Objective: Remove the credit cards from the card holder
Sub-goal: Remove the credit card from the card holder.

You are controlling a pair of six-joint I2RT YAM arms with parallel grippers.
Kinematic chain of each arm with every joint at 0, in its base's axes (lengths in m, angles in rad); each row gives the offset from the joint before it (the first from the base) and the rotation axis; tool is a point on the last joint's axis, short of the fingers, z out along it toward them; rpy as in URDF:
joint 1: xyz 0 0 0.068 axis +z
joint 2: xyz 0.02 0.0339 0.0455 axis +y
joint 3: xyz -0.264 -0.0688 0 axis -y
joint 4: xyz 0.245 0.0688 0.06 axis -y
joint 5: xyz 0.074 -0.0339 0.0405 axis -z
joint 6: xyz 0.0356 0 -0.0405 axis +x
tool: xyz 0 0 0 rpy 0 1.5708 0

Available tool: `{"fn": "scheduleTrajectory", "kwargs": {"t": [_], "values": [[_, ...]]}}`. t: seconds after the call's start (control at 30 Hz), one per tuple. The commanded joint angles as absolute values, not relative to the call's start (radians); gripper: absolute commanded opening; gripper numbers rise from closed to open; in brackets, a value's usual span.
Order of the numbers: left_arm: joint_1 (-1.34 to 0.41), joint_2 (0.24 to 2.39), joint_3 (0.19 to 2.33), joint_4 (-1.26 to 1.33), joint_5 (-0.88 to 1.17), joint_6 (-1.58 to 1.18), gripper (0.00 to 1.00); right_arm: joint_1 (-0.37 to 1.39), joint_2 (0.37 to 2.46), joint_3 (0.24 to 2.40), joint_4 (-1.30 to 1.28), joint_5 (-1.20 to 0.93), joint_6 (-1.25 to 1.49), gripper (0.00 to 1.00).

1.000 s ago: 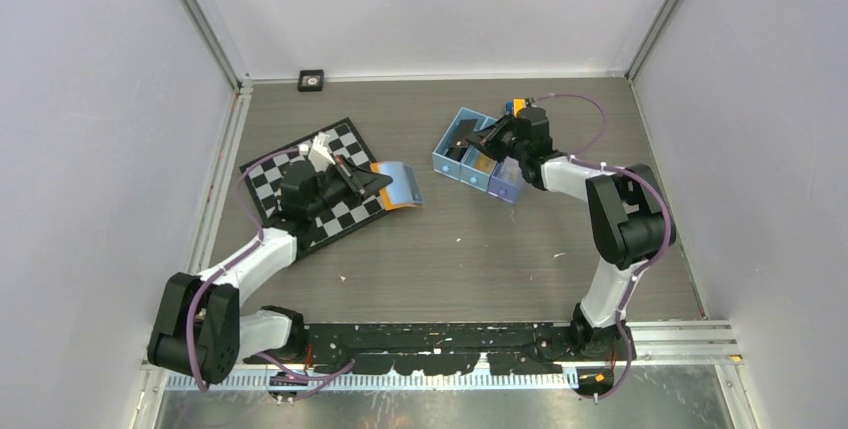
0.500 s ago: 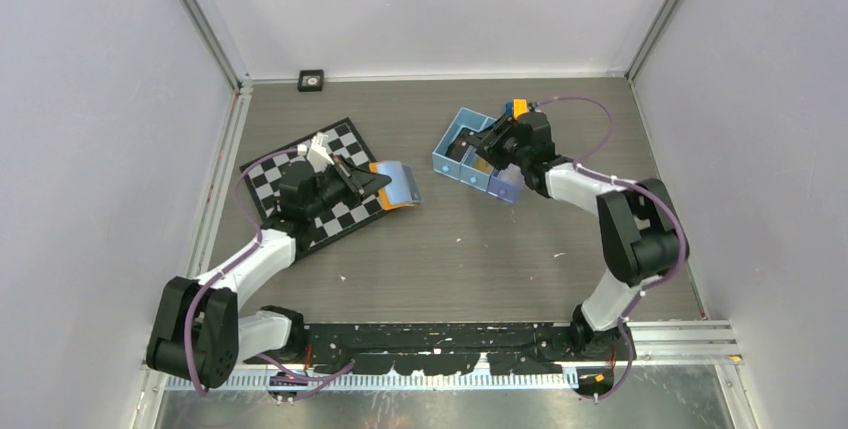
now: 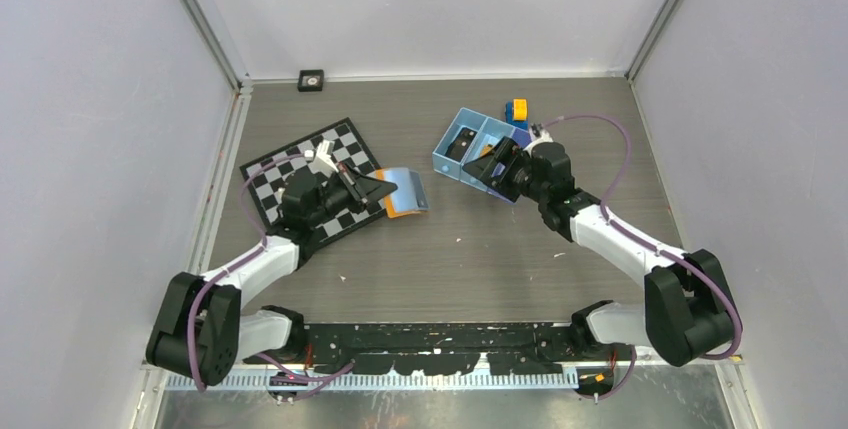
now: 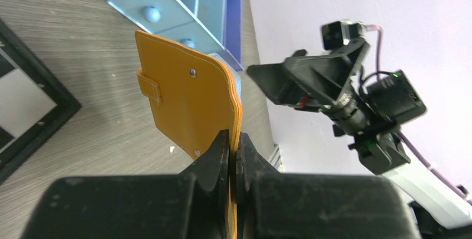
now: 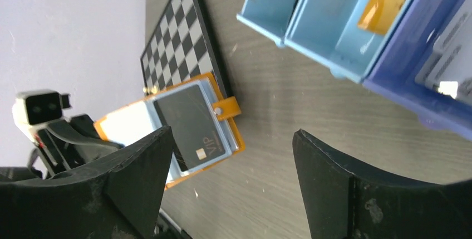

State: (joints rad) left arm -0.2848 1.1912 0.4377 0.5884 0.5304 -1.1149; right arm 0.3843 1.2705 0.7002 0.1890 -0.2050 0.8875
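Note:
The orange card holder (image 3: 406,194) hangs open just right of the checkerboard, and my left gripper (image 3: 383,189) is shut on its edge. In the left wrist view the jaws (image 4: 234,149) pinch the orange cover (image 4: 186,97), whose closing tab faces left. A black credit card (image 5: 192,125) sits in the holder's clear sleeve (image 5: 167,130). My right gripper (image 3: 488,164) stands open and empty in front of the blue tray (image 3: 447,152), facing the holder; its jaws (image 5: 232,138) are wide apart. An orange card (image 5: 384,2) lies in the tray's middle compartment, and pale cards (image 5: 448,63) lie in the purple one.
A black-and-white checkerboard (image 3: 290,174) lies at the left under my left arm. A small yellow-and-blue block (image 3: 517,111) stands behind the tray. Grey walls close in the table on three sides.
My right gripper has opened, leaving a black card in the tray, and has drawn back out of the tray toward the near side. The left gripper tilted the holder slightly.

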Motion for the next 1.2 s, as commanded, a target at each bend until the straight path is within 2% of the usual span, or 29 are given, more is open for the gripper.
{"fn": "scheduleTrajectory", "kwargs": {"t": [0.0,0.23,0.43,0.63,0.93,1.17], "values": [[-0.308,1.163,0.442,0.764,0.593,-1.133,0.00,0.393,1.250,0.683,0.266,-0.320,0.847,0.84],[-0.312,1.108,0.395,0.998,0.615,-1.200,0.00,0.406,1.239,0.637,0.424,-0.422,0.877,0.85],[-0.312,1.088,0.381,1.098,0.632,-1.216,0.00,0.418,1.255,0.590,0.576,-0.498,0.921,0.86],[-0.312,1.082,0.367,1.189,0.642,-1.243,0.00,0.436,1.234,0.578,0.605,-0.511,0.910,0.86],[-0.313,1.079,0.352,1.223,0.622,-1.261,0.00,0.492,1.256,0.534,0.832,-0.557,0.959,0.87],[-0.313,1.046,0.337,1.181,0.581,-1.238,0.00,0.492,1.278,0.534,0.865,-0.564,0.982,0.87]]}}
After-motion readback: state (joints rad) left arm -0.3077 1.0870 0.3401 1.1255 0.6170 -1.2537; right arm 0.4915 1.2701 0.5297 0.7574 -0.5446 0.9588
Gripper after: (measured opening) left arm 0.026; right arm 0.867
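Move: The card holder, already pinched in the left fingers, has its middle about 3 cm to the right of the left hand and 2 cm back. From the empty right hand it is some 14 cm to the left, 6 cm back and roughly level. The drawer box lies about 12 cm ahead of the right hand, 1 cm to its right and 13 cm below. The chessboard's middle is some 10 cm ahead of the left hand, 14 cm to its left and 16 cm below. The left fingers keep the holder pinched and lift it about 10 cm, drawing it back about 5 cm and tipping it upward some 25 degrees. The right hand, fingers still wide open, swings left and back from beside the drawer box towards the holder's card side, rising about 5 cm after a small dip, turning counter-clockwise and tipping up; it comes close, but a touch can't be made out. ##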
